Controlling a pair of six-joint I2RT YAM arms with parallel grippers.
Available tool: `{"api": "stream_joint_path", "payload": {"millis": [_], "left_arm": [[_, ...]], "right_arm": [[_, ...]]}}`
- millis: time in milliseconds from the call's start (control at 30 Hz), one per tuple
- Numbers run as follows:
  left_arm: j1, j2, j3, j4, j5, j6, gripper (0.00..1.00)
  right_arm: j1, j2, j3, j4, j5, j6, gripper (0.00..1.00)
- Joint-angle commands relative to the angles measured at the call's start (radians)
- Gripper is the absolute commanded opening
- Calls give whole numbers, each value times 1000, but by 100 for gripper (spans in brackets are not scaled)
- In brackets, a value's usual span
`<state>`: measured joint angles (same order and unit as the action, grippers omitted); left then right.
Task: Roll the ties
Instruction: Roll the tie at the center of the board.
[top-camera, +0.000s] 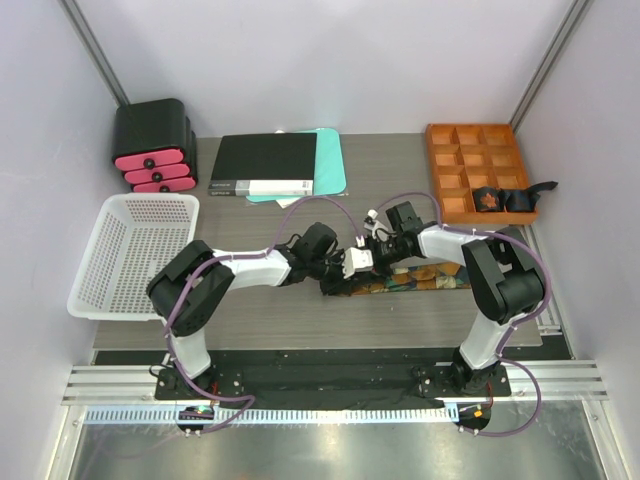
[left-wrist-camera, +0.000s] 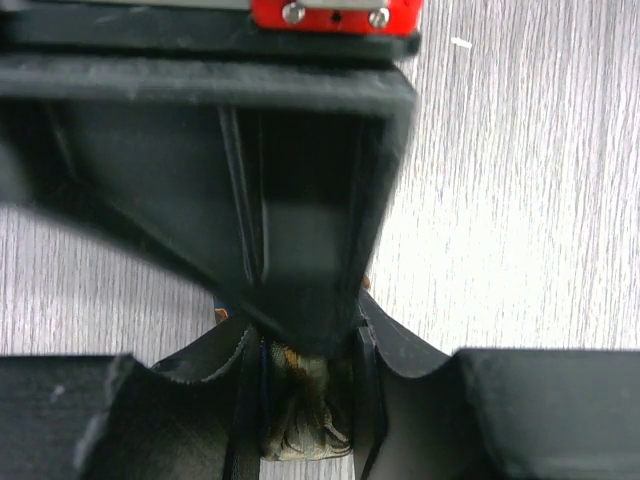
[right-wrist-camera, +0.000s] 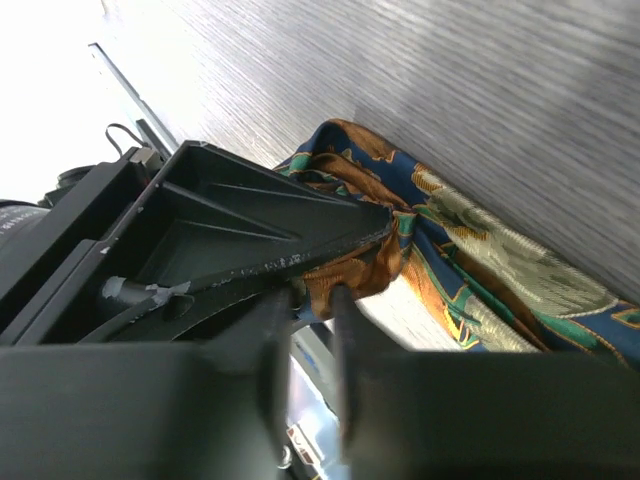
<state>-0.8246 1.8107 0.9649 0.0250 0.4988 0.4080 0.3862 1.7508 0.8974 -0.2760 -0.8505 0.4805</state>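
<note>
A patterned tie (top-camera: 425, 279) in orange, blue and green lies flat along the table under the right arm. Its left end is bunched up where both grippers meet. My left gripper (top-camera: 338, 274) is shut on that bunched end, and the wad of fabric (left-wrist-camera: 305, 425) sits pinched between its jaws (left-wrist-camera: 305, 400). My right gripper (top-camera: 362, 261) comes in from the other side. In the right wrist view an orange fold of the tie (right-wrist-camera: 360, 272) sits between the tips of that gripper (right-wrist-camera: 308, 310), and the rest of the tie (right-wrist-camera: 480, 255) trails off to the right.
An orange compartment tray (top-camera: 452, 135) stands at the back right with a rolled tie (top-camera: 487, 200) in one cell and a dark one (top-camera: 528, 197) at its edge. A white basket (top-camera: 135, 250) sits left, black-and-pink drawers (top-camera: 152, 150) and a black folder (top-camera: 265, 163) behind.
</note>
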Motion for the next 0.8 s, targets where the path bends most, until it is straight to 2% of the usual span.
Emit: {"api": "stream_joint_path", "payload": {"millis": [0, 33, 100, 200, 233, 467, 500, 533, 667, 767], "left_arm": [[-4, 61, -29, -115, -69, 35, 27], [-5, 56, -31, -119, -75, 38, 29], [-2, 42, -34, -126, -77, 41, 32], [18, -5, -43, -120, -65, 25, 50], [33, -20, -45, -119, -62, 15, 58], [74, -209, -80, -82, 17, -55, 79], [76, -230, -89, -80, 26, -61, 92], [77, -267, -98, -82, 30, -61, 96], [78, -313, -164, -60, 64, -54, 100], [78, -274, -173, 13, 67, -70, 100]], "right_arm": [[20, 15, -2, 35, 30, -11, 8], [14, 16, -5, 28, 34, -16, 3], [3, 33, -5, 3, 45, -39, 1], [-32, 53, -8, -41, 73, -86, 1], [-52, 59, -14, -49, 83, -97, 1], [-119, 95, -17, -100, 122, -180, 1], [-124, 98, -17, -104, 126, -187, 1], [-125, 107, -14, -109, 142, -201, 1], [-129, 134, -12, -108, 168, -221, 1], [-118, 151, -12, -101, 163, -221, 1]]}}
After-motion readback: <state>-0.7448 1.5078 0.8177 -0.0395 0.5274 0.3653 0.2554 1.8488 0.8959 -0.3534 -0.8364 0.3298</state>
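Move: My left fingers already hold the roll, its middle roughly 2 cm to their right, level in depth and 1 cm below. My right hand, fingers half closed, hovers over the roll's right side. The strip next to the roll, where it is headed, lies about 4 cm to its right, 1 cm ahead and 4 cm down; the roll is some 4 cm left and 3 cm below, and the loose strip's middle 14 cm to the right, 4 cm down. I shut my right fingers first, then carry them about 4.5 cm right and some 4 cm down, bringing the closed tips onto the strip just right of the roll. My left hand opens from a third to fully wide, letting go of the roll; it backs off to the left, then climbs clear, about 5 cm each way. ##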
